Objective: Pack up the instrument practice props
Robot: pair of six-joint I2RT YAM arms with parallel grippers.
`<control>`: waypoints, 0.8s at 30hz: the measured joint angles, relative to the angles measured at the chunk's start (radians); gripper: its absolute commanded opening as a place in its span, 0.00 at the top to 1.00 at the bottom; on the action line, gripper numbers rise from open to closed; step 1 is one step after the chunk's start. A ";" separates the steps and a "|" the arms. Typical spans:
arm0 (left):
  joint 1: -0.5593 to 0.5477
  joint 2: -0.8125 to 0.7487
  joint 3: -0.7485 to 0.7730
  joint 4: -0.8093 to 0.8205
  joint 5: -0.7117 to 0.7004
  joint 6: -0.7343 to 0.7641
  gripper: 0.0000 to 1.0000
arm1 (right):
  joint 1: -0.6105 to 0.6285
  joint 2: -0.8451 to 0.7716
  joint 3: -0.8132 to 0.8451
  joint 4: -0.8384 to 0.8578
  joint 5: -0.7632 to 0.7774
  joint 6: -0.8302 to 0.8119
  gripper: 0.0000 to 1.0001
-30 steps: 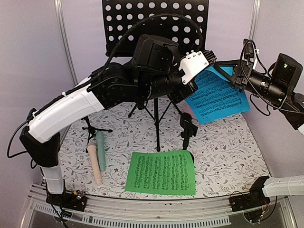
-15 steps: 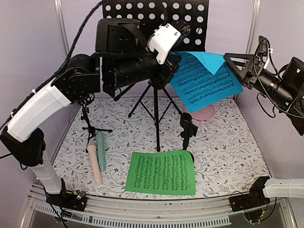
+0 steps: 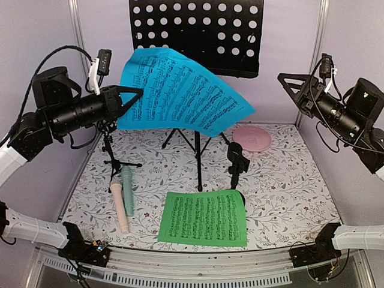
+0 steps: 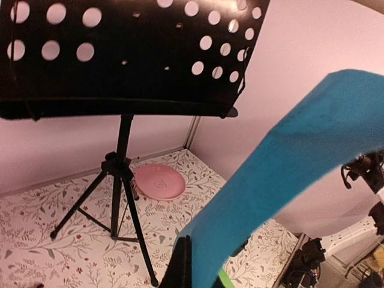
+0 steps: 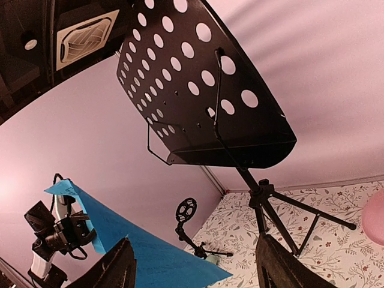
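My left gripper (image 3: 128,99) is shut on the left edge of the blue music sheet (image 3: 180,96), which hangs in the air in front of the black perforated music rack (image 3: 198,33). In the left wrist view the blue sheet (image 4: 288,156) curves up from my shut left gripper (image 4: 186,264). My right gripper (image 3: 294,90) stands open and empty at the right, apart from the sheet. The green music sheet (image 3: 204,217) lies flat at the front. The mint microphone (image 3: 128,187) and the pink microphone (image 3: 120,209) lie side by side at the left. Two black mic supports (image 3: 111,157) (image 3: 237,159) stand upright.
A round pink plate (image 3: 252,138) lies at the back right of the floral mat. The rack's tripod legs (image 3: 197,141) spread over the middle of the mat. Lilac walls close in the left, back and right sides.
My right gripper opened, let go of the blue sheet and drew back to the right. My left arm swung far to the left with the sheet in its grip.
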 measured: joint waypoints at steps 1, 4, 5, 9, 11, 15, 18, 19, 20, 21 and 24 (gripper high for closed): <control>0.026 -0.015 -0.034 -0.006 0.024 -0.055 1.00 | 0.000 0.009 0.000 0.002 0.000 0.000 0.30; 0.107 -0.040 -0.137 -0.023 0.110 -0.220 1.00 | 0.000 0.038 0.000 0.009 -0.002 0.003 0.30; 0.137 -0.048 -0.182 -0.022 0.138 -0.282 1.00 | 0.000 0.049 0.000 0.010 -0.003 0.005 0.29; 0.264 -0.086 -0.388 0.008 0.278 -0.526 1.00 | 0.000 0.083 0.000 0.012 -0.009 0.014 0.30; 0.312 -0.092 -0.479 0.032 0.347 -0.629 1.00 | 0.000 0.093 0.000 0.012 -0.011 0.023 0.30; 0.346 -0.087 -0.558 0.049 0.441 -0.749 1.00 | 0.000 0.095 0.000 0.008 -0.011 0.032 0.30; 0.348 -0.067 -0.565 0.085 0.510 -0.790 1.00 | 0.000 0.095 0.000 0.003 -0.011 0.035 0.30; 0.348 -0.058 -0.571 0.099 0.529 -0.800 1.00 | 0.000 0.094 0.000 0.000 -0.011 0.035 0.30; 0.349 -0.047 -0.579 0.113 0.546 -0.812 1.00 | 0.000 0.093 0.000 -0.004 -0.010 0.035 0.30; 0.349 -0.036 -0.590 0.127 0.562 -0.824 1.00 | 0.000 0.091 0.000 -0.008 -0.010 0.035 0.30; 0.350 -0.011 -0.632 0.175 0.597 -0.858 1.00 | 0.000 0.081 0.000 -0.018 -0.006 0.035 0.30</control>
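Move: The green sheet, over which the held blue sheet is brought, lies some 16 cm right of the left hand, 5 cm back and about 46 cm below. The teal microphone is about 11 cm left and 6 cm ahead of that hand, the pink one 13 cm left and level with it, both on the table. The round-base stand is roughly 27 cm right, 4 cm ahead. From the right hand the green sheet is about 17 cm left, 6 cm back, 47 cm below. The blue sheet, still pinched by its left edge, is brought almost straight down some 25 cm towards the green sheet by the left hand, fast at first, then easing. The wrist meanwhile tips the fingers down by some 60 degrees. The empty right hand, fingers staying open, sinks a few centimetres, easing forward and left, then all but stops. ##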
